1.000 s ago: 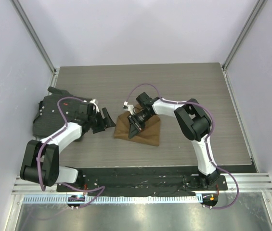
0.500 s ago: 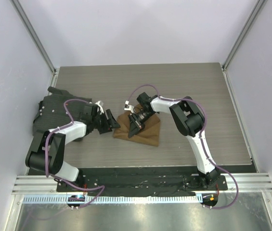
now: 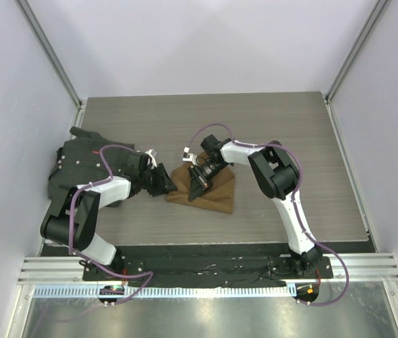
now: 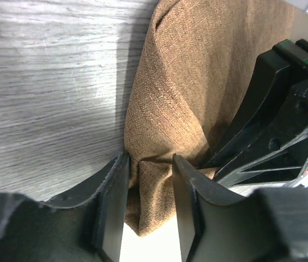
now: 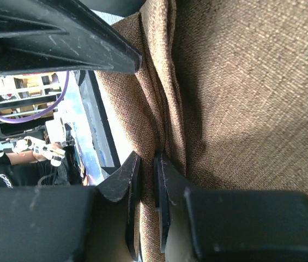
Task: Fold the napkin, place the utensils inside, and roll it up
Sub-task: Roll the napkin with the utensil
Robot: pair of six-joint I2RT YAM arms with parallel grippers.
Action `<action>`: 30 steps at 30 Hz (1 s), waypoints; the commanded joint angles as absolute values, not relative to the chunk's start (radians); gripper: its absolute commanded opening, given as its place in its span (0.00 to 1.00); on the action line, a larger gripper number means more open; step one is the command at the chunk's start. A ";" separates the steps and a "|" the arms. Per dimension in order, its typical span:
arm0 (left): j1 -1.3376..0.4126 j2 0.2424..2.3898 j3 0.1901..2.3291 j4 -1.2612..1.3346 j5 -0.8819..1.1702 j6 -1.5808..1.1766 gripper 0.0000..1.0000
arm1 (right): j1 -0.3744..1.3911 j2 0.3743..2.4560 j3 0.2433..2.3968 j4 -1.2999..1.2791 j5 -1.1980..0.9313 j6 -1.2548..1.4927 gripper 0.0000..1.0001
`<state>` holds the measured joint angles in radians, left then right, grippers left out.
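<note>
The tan-brown napkin (image 3: 216, 193) lies bunched mid-table. My right gripper (image 3: 196, 190) is shut on a raised fold of it; in the right wrist view the pinched napkin (image 5: 241, 82) runs between the tips of the right gripper (image 5: 147, 158). My left gripper (image 3: 167, 184) is at the napkin's left corner. In the left wrist view, the left gripper (image 4: 150, 161) straddles a hanging corner of the napkin (image 4: 186, 71), jaws partly closed, with a thin gap by the left finger. The right gripper's fingers (image 4: 273, 125) stand just behind. The utensils are out of view.
A dark grey-black textured mat (image 3: 72, 165) lies at the table's left edge under the left arm. Grey walls enclose the table on three sides. Bare wood-grain tabletop (image 3: 255, 120) stretches behind and to the right of the napkin.
My left gripper has moved right to the napkin's left corner and its jaws have narrowed around it. The right gripper keeps its pinch and has barely shifted.
</note>
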<state>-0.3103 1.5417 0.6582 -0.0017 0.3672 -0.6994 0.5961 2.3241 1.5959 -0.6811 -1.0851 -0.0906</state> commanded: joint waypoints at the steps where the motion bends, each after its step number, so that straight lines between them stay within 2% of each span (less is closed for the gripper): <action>1: -0.324 1.536 0.640 -0.126 0.339 -0.678 0.38 | 0.580 2.345 1.626 -0.686 -1.037 -0.087 0.10; 2: -0.325 1.531 0.638 -0.132 0.334 -0.675 0.37 | 0.580 2.342 1.626 -0.686 -1.034 -0.086 0.10; 5: -0.325 1.522 0.641 -0.162 0.313 -0.663 0.24 | 0.574 2.341 1.632 -0.684 -1.022 -0.084 0.10; 6: -0.325 1.525 0.649 -0.169 0.307 -0.661 0.16 | 0.572 2.339 1.635 -0.683 -1.019 -0.083 0.10; 11: -0.328 1.537 0.657 -0.184 0.308 -0.657 0.00 | 0.568 2.309 1.670 -0.678 -0.970 -0.063 0.14; 13: -0.330 1.539 0.657 -0.190 0.308 -0.653 0.00 | 0.568 2.280 1.678 -0.670 -0.948 -0.052 0.15; 21: -0.330 1.539 0.658 -0.202 0.282 -0.649 0.00 | 0.589 2.024 1.524 -0.500 -0.754 -0.055 0.59; 26: -0.331 1.539 0.663 -0.207 0.275 -0.646 0.00 | 0.650 1.755 1.257 -0.258 -0.572 -0.077 0.69; 30: -0.331 1.539 0.663 -0.210 0.272 -0.644 0.00 | 0.793 1.652 1.116 -0.195 -0.286 -0.195 0.73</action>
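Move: The napkin's left end sits between the left hand's half-open fingers, about 1 cm back and 1 cm below its hand point; the napkin's far point is roughly 12 cm ahead and 9 cm to the right. The right hand already pinches the near roll right at its fingertips. From that hand, the napkin's left end lies some 7 cm to the left and level, the right near corner about 12 cm right and 4 cm back. The left fingers shut on the napkin's left end, settling about 1 cm back and down, then stay there pinching it. The right hand, still gripping the near roll, first eases it a centimetre or two forward, then opens wide, lets go and lifts away about 9 cm, its fingers swinging some 40 degrees to point more steeply down. ##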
